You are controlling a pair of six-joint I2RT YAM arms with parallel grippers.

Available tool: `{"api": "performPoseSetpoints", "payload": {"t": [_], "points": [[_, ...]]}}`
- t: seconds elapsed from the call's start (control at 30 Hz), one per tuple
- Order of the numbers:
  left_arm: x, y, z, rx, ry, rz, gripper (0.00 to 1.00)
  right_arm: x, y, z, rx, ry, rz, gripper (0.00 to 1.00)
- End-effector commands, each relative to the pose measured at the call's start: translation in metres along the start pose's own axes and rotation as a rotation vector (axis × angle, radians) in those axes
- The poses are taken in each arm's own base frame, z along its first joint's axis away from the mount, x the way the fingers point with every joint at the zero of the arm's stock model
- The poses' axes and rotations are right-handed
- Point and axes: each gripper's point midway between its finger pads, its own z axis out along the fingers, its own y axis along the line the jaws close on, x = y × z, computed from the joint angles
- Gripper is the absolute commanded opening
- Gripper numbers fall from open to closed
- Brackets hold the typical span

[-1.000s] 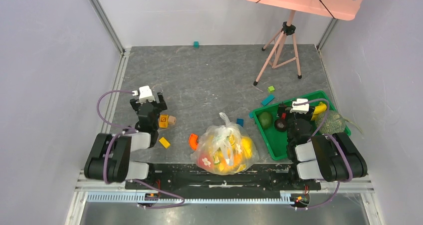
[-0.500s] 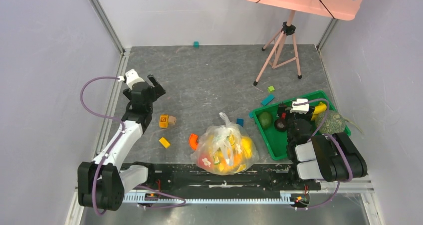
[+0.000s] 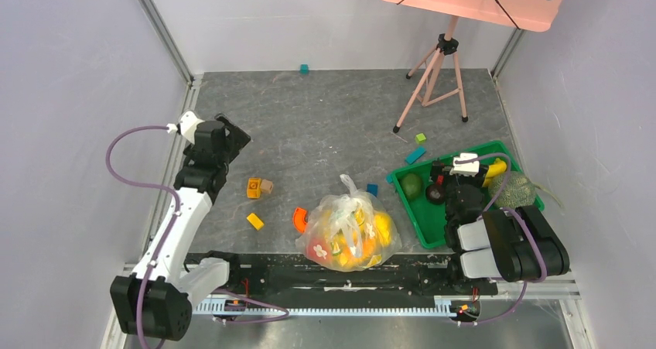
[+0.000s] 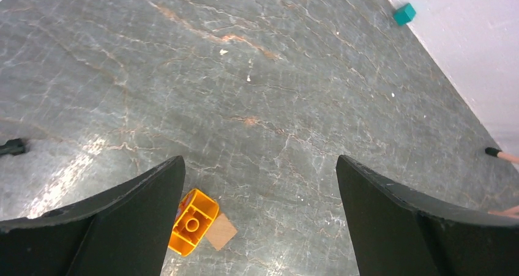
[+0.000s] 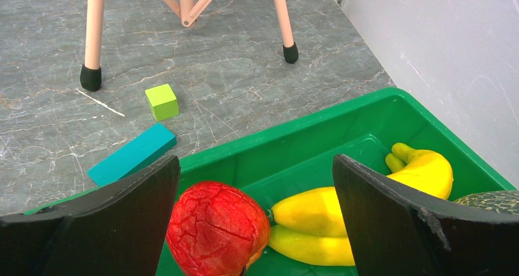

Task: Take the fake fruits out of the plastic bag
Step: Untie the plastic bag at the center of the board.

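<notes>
The plastic bag [image 3: 348, 210] lies near the table's front edge, between the two arm bases. It bulges with fake fruits [image 3: 360, 244] in yellow, orange and red. My left gripper [image 3: 230, 136] [image 4: 260, 166] stands open far to the bag's left rear, above bare floor, holding nothing. My right gripper [image 3: 442, 180] [image 5: 256, 166] hangs open over the green tray [image 5: 306, 126], to the right of the bag. Below its jaws lie a red fruit [image 5: 217, 227] and yellow bananas [image 5: 318, 221], which it does not touch.
An orange block [image 4: 193, 221] and a wooden tile [image 4: 220, 232] lie by the left finger. Yellow block [image 3: 254, 221], orange curved piece [image 3: 299, 219] and blue block [image 3: 372, 189] lie around the bag. A pink tripod [image 3: 437, 74], lime cube [image 5: 162, 101] and teal block [image 5: 131, 155] sit beyond the tray.
My left arm has stretched out, carrying its open gripper upward, away from the orange block. The right arm and the bag have not moved.
</notes>
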Motion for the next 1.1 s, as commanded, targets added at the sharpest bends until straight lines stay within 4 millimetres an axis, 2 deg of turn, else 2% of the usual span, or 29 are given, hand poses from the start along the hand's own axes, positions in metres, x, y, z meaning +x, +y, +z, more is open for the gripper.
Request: {"api": "performPoseSetpoints", "payload": {"t": [0.0,0.07,0.2,0.3,0.63,0.8,0.9,1.0,1.07], "points": [[-0.005,0.011,-0.012,-0.036,-0.017,-0.072,1.00,0.022,-0.008,-0.024,0.007,0.047,-0.026,0.98],[-0.006,0.001,-0.019,0.016,0.011,-0.057,1.00,0.023,-0.008,-0.024,0.007,0.050,-0.027,0.98],[-0.012,-0.007,-0.036,0.054,0.036,-0.039,1.00,0.021,-0.011,-0.017,0.037,0.077,-0.025,0.98],[-0.013,-0.014,-0.049,0.103,0.071,0.014,1.00,0.018,-0.006,-0.013,0.005,0.094,-0.040,0.98],[0.012,-0.030,-0.055,0.214,0.236,0.184,1.00,-0.025,-0.001,0.007,0.018,0.137,0.093,0.98],[0.013,-0.035,-0.058,0.244,0.255,0.233,1.00,-0.043,0.005,0.007,-0.007,0.153,0.171,0.98],[0.018,-0.044,-0.063,0.285,0.294,0.254,1.00,-0.055,0.008,0.009,-0.025,0.205,0.189,0.98],[0.033,-0.062,-0.073,0.334,0.334,0.309,1.00,-0.068,0.020,0.010,-0.089,0.256,0.214,0.98],[0.047,-0.074,-0.081,0.327,0.330,0.382,0.99,-0.074,0.042,0.005,-0.230,0.278,0.206,0.98]]}}
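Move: The knotted plastic bag sits about 27 cm to the left hand's right, some 17 cm back and 14 cm below. Nearer that hand, the orange elbow is 16 cm back and 15 cm right, the orange block 7 cm back and 3 cm right, both about 19 cm below. From the right hand the bag is about 27 cm left, 16 cm back and slightly lower; the small blue block is 21 cm left, 6 cm back and 9 cm below. Open left hand swings about 7 cm right and back towards the bag, turning clockwise; right hand rises 6 cm. ##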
